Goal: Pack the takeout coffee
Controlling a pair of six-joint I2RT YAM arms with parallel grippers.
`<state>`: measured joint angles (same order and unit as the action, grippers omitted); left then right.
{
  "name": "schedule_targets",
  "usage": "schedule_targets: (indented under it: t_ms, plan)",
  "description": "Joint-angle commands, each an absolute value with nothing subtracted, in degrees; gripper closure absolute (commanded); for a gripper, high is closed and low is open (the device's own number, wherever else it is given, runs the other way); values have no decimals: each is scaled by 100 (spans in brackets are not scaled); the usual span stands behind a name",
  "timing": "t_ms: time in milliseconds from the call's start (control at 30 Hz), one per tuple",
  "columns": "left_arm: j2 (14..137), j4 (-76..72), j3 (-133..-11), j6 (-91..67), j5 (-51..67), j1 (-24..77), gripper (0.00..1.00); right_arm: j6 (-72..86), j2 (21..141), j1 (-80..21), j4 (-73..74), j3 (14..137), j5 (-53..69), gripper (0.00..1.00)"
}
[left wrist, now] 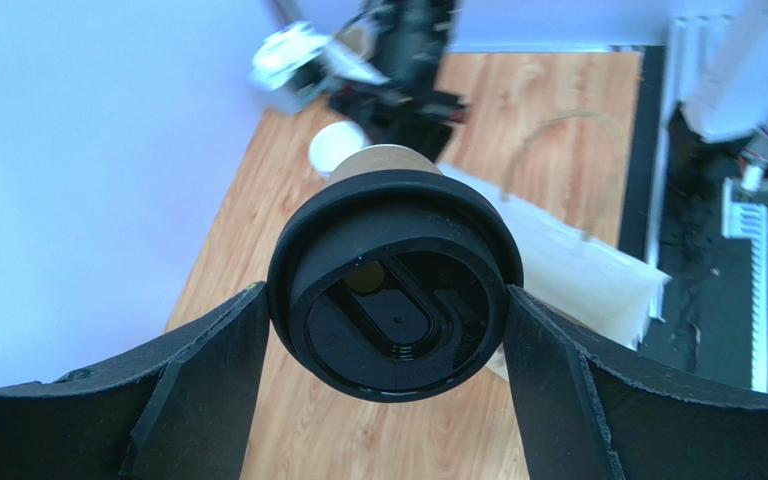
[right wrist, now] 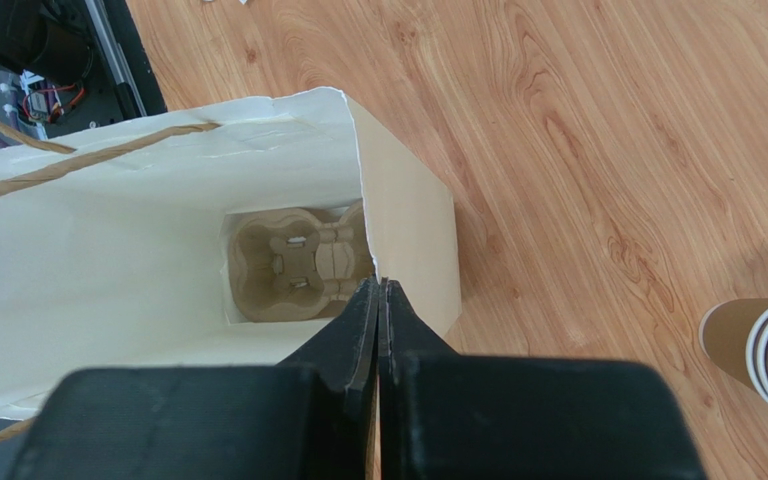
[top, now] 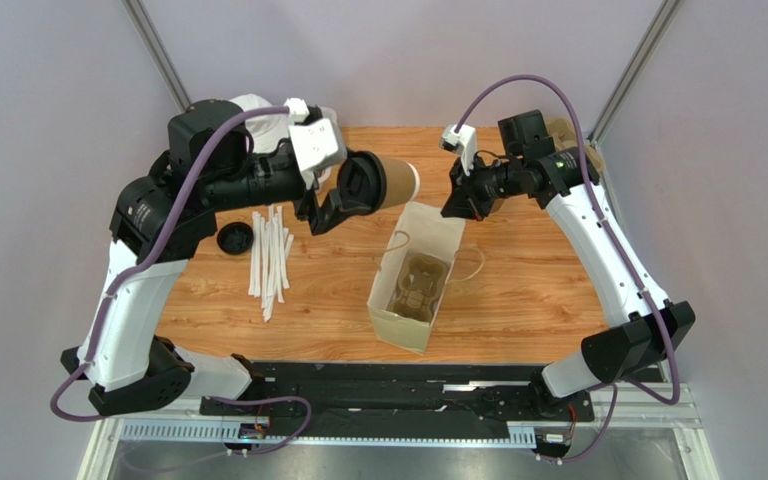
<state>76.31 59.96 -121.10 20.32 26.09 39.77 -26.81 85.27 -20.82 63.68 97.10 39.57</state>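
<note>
My left gripper is shut on the takeout coffee, a tan paper cup with a black lid. It holds the cup on its side in the air, left of and above the bag's far rim. In the left wrist view the lid fills the gap between both fingers. The cream paper bag stands open at the table's middle, with the pulp cup tray at its bottom. My right gripper is shut on the bag's far rim. The tray also shows in the right wrist view.
A row of white paper-wrapped sticks lies left of the bag. A loose black lid sits further left. A stack of tan cups stands at the far right, also in the right wrist view. A white hat lies at the far left.
</note>
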Motion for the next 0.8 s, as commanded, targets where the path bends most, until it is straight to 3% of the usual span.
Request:
schedule_targets:
  t_ms: [0,367,767]
  plan:
    - [7866,6670,-12489,3170,2892,4673,73,-2443,8622,-2118,6178,10194,4122,100]
    - [8279,7391,-12445,4490,1952,5914,75,-2487,8587,-2786,6434,10450,3244,100]
    - [8534,7647,-11690,4966,1213,6258,76,-2303,8376,-3050,6442,10415,3067,100]
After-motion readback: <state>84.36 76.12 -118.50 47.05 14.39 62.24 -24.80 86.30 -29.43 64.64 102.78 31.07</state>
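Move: The left gripper holds the coffee cup by its lid. The open mouth of the paper bag is about 9 cm to its right, 3 cm back and 20 cm below, with the drink tray on the bag's bottom under that mouth, roughly 37 cm down. The stack of white cups stands some 24 cm right and 21 cm ahead. From the right gripper, pinching the bag's far rim corner, the mouth's middle lies about 9 cm left and 9 cm back. Bring the left gripper down about 11 cm towards the bag's mouth, first drawing it back and right some 5 cm each, then mostly sinking. Keep hold of the lid while tipping the wrist some 30 degrees so the cup's base points more downward, and swing it clockwise. Meanwhile keep the right pinch on the rim and shift it some 3 cm left and slightly up. ##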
